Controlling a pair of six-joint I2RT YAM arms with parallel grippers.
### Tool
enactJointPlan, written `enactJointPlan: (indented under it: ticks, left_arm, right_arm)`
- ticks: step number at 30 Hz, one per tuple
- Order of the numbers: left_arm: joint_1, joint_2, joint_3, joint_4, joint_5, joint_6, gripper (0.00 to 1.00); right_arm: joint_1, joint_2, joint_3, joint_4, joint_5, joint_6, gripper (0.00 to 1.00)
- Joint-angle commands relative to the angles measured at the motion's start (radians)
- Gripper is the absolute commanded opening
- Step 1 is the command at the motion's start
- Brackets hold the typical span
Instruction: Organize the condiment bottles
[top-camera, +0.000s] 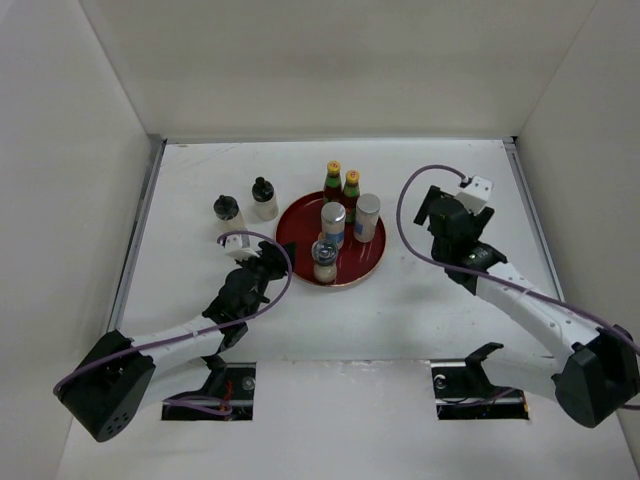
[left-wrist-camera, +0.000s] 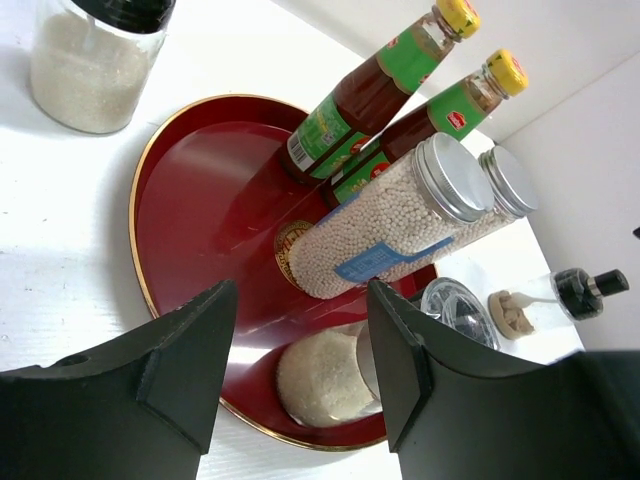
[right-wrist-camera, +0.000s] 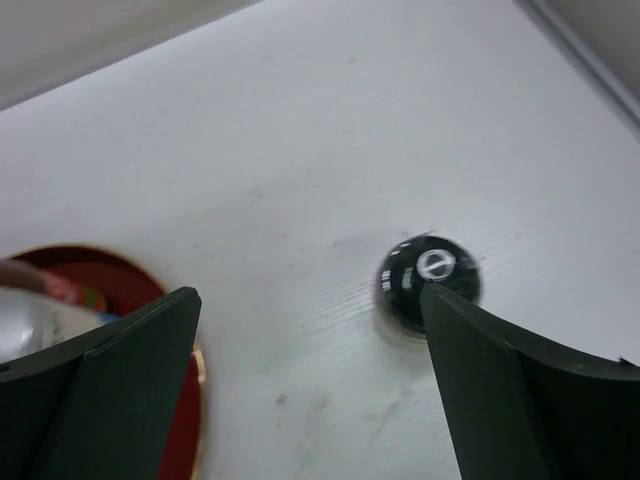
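Observation:
The round red tray (top-camera: 300, 222) holds two slim red sauce bottles (top-camera: 333, 181) (top-camera: 351, 188), two silver-lidded jars (top-camera: 333, 223) (top-camera: 367, 216) and a pale shaker (top-camera: 325, 261) at its near edge. Two dark-capped shakers (top-camera: 227, 211) (top-camera: 263, 198) stand on the table left of the tray. My left gripper (top-camera: 270, 264) is open and empty at the tray's left rim. In the left wrist view its gripper (left-wrist-camera: 300, 385) frames that shaker (left-wrist-camera: 320, 375) without touching it. My right gripper (top-camera: 435, 212) is open and empty right of the tray. In the right wrist view a dark-capped shaker (right-wrist-camera: 428, 282) stands by the right fingertip (right-wrist-camera: 470, 340).
White walls enclose the table on the left, back and right. The left wrist view shows the sauce bottles (left-wrist-camera: 370, 90), the jars (left-wrist-camera: 400, 225), one left shaker (left-wrist-camera: 95, 60) and a black-capped shaker (left-wrist-camera: 585, 290) beyond the tray. Two cutouts lie at the near edge (top-camera: 225, 385).

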Motion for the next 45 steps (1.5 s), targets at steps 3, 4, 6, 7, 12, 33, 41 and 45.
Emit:
enactJointPlan:
  ticks: [3,4,6,7,12,33,41,45]
  left_arm:
    - [0.005,-0.006,-0.011,0.042,-0.002,-0.009,0.53]
    - [0.005,-0.006,-0.011,0.042,0.000,-0.009,0.53]
    - [0.010,-0.018,-0.012,0.041,0.000,-0.003,0.53]
    - [0.017,-0.028,-0.015,0.035,0.000,-0.006,0.53]
    - [0.034,-0.034,-0.014,0.013,0.003,-0.012,0.53]
    - [0.037,-0.043,-0.015,0.013,0.006,-0.015,0.53]
    - [0.051,-0.048,-0.017,0.013,0.003,-0.015,0.53]
    - [0.054,-0.055,-0.019,0.009,0.005,-0.015,0.53]
  right_arm:
    - [-0.110,0.080,0.008,-0.056,0.028,-0.011,1.00]
    - [-0.115,0.103,0.009,-0.059,0.033,-0.011,1.00]
    - [-0.129,0.144,0.005,-0.059,0.036,-0.006,1.00]
    - [-0.135,0.159,-0.003,-0.055,0.030,-0.002,1.00]
    - [-0.170,0.199,-0.037,-0.016,0.018,0.024,0.97]
    - [-0.059,-0.021,-0.104,0.119,-0.099,-0.031,0.51]
    - [0.201,0.046,0.008,0.139,-0.131,0.060,0.51]
    - [0.268,0.173,0.057,0.206,-0.142,0.058,0.51]
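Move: The black-capped jar standing alone on the right is about 7 cm to the right hand's right, 1 cm ahead and some 10 cm below. The red tray's middle is about 25 cm to its left, 1 cm ahead and 14 cm lower; the nearer silver-capped jar on the tray stands roughly 16 cm left and 5 cm ahead. For the left hand the black-capped jar is about 39 cm right, 6 cm ahead and slightly below. Down about 9 cm and some 7 cm to the right goes the open right hand, tipping its fingers lower, and closes by about a third on the lone black-capped jar. Keeping its grip, the hand lifts, swings about 18 cm left towards the tray and turns some 30 degrees counter-clockwise, tipping back up and just starting to sink at the end. ##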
